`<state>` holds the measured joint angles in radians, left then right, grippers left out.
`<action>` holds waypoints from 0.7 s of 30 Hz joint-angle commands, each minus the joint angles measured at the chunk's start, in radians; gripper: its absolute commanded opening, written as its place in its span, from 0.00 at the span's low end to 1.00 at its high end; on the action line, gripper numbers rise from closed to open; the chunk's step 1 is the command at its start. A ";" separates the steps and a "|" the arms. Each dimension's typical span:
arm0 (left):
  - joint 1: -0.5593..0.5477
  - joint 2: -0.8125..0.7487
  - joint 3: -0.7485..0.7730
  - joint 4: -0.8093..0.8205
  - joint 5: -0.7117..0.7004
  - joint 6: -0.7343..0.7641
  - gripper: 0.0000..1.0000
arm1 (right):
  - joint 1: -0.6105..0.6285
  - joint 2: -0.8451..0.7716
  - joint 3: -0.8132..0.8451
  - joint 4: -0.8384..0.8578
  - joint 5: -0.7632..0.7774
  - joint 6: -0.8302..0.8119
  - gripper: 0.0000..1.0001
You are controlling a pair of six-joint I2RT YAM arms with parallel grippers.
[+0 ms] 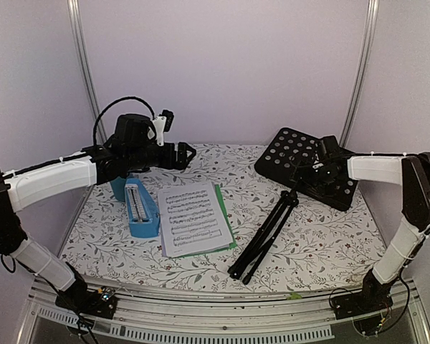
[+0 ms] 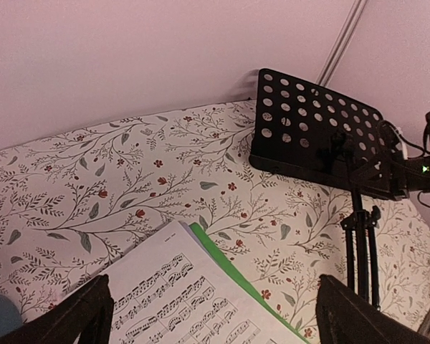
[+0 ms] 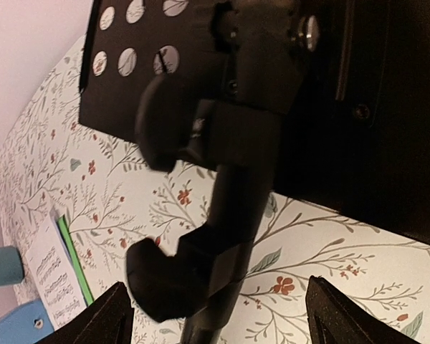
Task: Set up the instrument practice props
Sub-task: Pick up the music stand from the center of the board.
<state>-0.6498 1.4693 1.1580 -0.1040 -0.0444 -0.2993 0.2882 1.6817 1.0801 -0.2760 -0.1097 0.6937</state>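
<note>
The black music stand lies flat on the table, its perforated desk [image 1: 301, 163] at the back right and its folded tripod legs [image 1: 264, 238] pointing toward the front. My right gripper [image 1: 317, 173] hovers over the stand's neck. In the right wrist view the pole [image 3: 238, 201] and a clamp knob [image 3: 158, 281] sit between the spread fingers of that gripper [image 3: 218, 319], untouched. White sheet-music pages [image 1: 192, 218] lie on a green page [image 2: 238, 278] at the table's middle. The blue metronome [image 1: 140, 209] lies left of them. My left gripper [image 1: 186, 155] hangs open above the pages [image 2: 173, 295].
A teal cup [image 1: 118, 189] stands behind the metronome, partly hidden by my left arm. The floral tablecloth [image 1: 229, 166] covers the table. White walls with metal corner posts [image 1: 82, 64] close in the back and sides.
</note>
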 commanded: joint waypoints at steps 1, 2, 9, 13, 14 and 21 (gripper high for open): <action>-0.014 -0.020 -0.019 -0.017 0.001 -0.005 0.99 | 0.013 0.063 0.074 0.010 0.080 0.030 0.83; -0.015 -0.021 -0.023 -0.017 -0.001 -0.003 0.99 | 0.024 0.080 0.093 0.001 0.098 0.028 0.83; -0.014 -0.030 -0.028 -0.030 -0.009 0.006 0.99 | 0.078 0.148 0.162 -0.045 0.183 0.019 0.74; -0.015 -0.032 -0.027 -0.039 -0.003 0.006 0.99 | 0.078 0.180 0.173 -0.060 0.228 0.030 0.65; -0.015 -0.034 -0.027 -0.039 -0.001 0.007 0.99 | 0.078 0.189 0.176 -0.063 0.231 0.031 0.62; -0.014 -0.021 -0.018 -0.037 0.016 0.003 0.99 | 0.079 0.241 0.198 -0.060 0.207 0.040 0.40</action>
<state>-0.6502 1.4643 1.1435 -0.1383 -0.0452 -0.2996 0.3622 1.8961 1.2503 -0.3279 0.0807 0.7235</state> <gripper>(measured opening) 0.993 0.464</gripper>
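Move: The music stand's upper column lies just beyond the right hand, about 3 cm ahead, 1 cm to the left and 4 cm below the fingertips. Its perforated plate is centred some 7 cm ahead and 3 cm to the right of that hand, the middle of its folded tripod legs roughly 17 cm back and 10 cm left, both about 8 cm down. From the left hand the column is around 7 cm ahead, 29 cm right and 20 cm below. The stand's upper column, beside its knobs, is what the right hand reaches for: about 3 cm forward with a slight shift left, then nearly 3 cm more down, so the fingers come to straddle it. The wrist rolls some 10 degrees, its left side dipping, while the already slightly narrowed fingers close to around half open about the column. ##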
